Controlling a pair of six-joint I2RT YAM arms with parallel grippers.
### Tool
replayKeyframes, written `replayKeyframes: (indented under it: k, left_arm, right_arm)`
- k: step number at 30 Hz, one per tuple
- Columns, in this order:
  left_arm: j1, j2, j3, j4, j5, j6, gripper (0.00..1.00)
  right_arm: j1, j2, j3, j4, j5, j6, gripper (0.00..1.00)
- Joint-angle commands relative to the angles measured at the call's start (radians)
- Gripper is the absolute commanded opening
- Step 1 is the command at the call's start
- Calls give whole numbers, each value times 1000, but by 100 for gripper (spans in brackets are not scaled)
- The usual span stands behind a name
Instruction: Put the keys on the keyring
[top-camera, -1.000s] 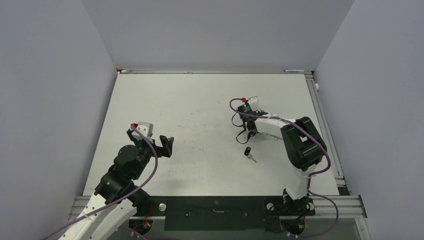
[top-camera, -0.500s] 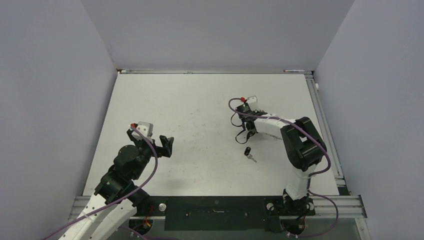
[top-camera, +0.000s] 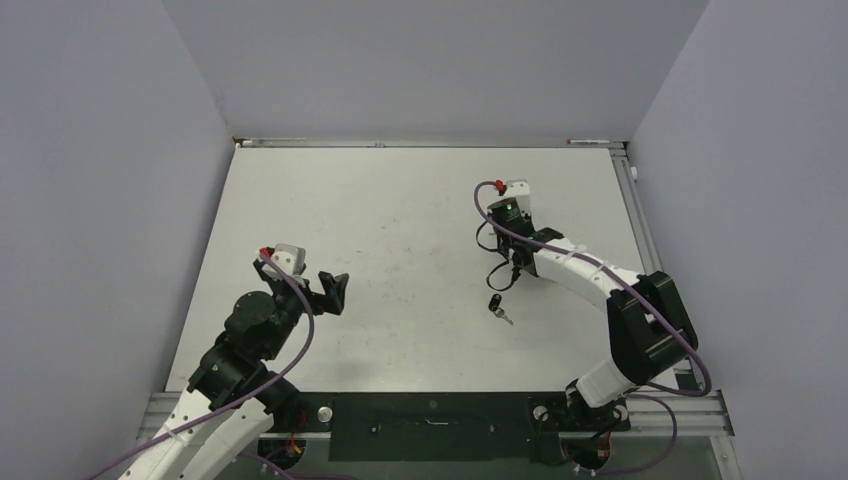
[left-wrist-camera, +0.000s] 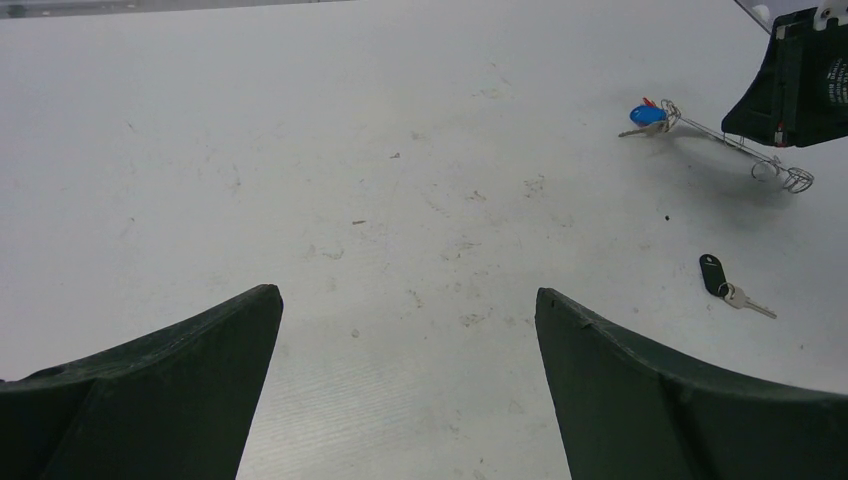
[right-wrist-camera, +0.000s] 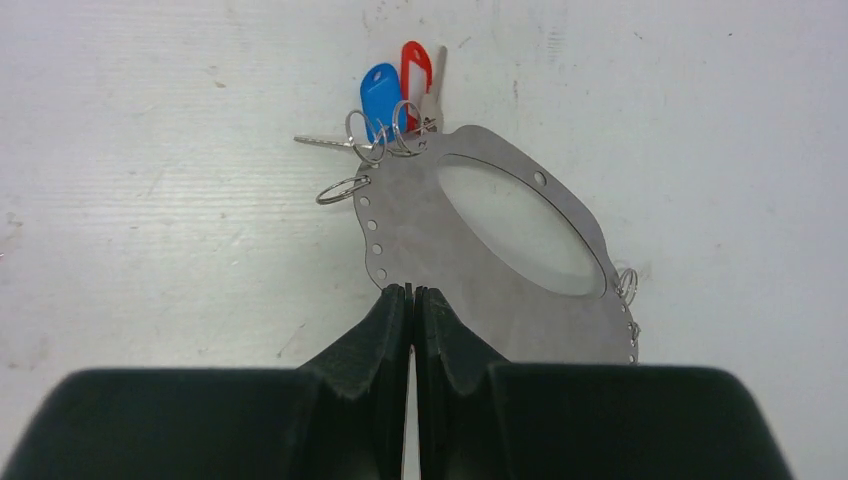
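The keyring (right-wrist-camera: 440, 260) is a flat silver metal loop with an oval opening and small holes along its rim. It is held above the table. My right gripper (right-wrist-camera: 411, 292) is shut on its near edge. A blue key (right-wrist-camera: 380, 95) and a red key (right-wrist-camera: 415, 65) hang from small split rings at its far end. The black key (top-camera: 496, 305) lies loose on the table, just nearer than the right gripper, also visible as the black key (left-wrist-camera: 713, 273) in the left wrist view. My left gripper (top-camera: 300, 278) hovers open and empty over the table's left side, far from the keys.
The white table (top-camera: 400, 230) is walled by grey panels at the back and both sides. A metal rail (top-camera: 640, 230) runs along its right edge. The right arm's purple cable (top-camera: 490, 215) loops beside its wrist.
The right gripper's jaws closed fully on the keyring's edge. The right arm's elbow swung out to the right and its wrist shifted slightly right. The left arm stayed put.
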Motion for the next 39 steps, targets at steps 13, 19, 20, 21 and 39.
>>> replayKeyframes:
  k: [13, 19, 20, 21, 39]
  left_arm:
    - [7, -30, -67, 192, 163, 44, 96]
    - [7, -96, -124, 286, 239, 90, 96]
    - [7, -103, -132, 305, 260, 110, 96]
    - [7, -108, -140, 319, 274, 122, 96]
    - [-1, -37, -141, 561, 674, 344, 97]
  right_arm:
    - [5, -290, 37, -53, -286, 279, 5]
    - [5, -297, 138, -158, -369, 456, 5]
    - [5, -298, 149, -162, -385, 484, 5]
    - [5, -293, 160, -167, -405, 509, 5]
    - [97, -232, 320, -264, -563, 657, 5]
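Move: Already pinched by the right hand and lifted off the table, the keyring (a flat metal plate with rings) has its middle about 3 cm ahead of that hand, 1 cm right and just below. The open left gripper waits roughly 37 cm to the right hand's left, 14 cm back and 14 cm higher. The loose key with black fob lies some 14 cm behind the right hand, 1 cm left, 7 cm below. From the left hand, the keyring is about 17 cm ahead, 38 cm right and 15 cm below. Raising the keyring about 14 cm while carrying it some 12 cm left and a little back, the right hand rolls its left side up by roughly 50 degrees and keeps its pinch. The left hand swings right to meet it, also rising and easing back, turning clockwise and tipping its wide-open fingers up. ##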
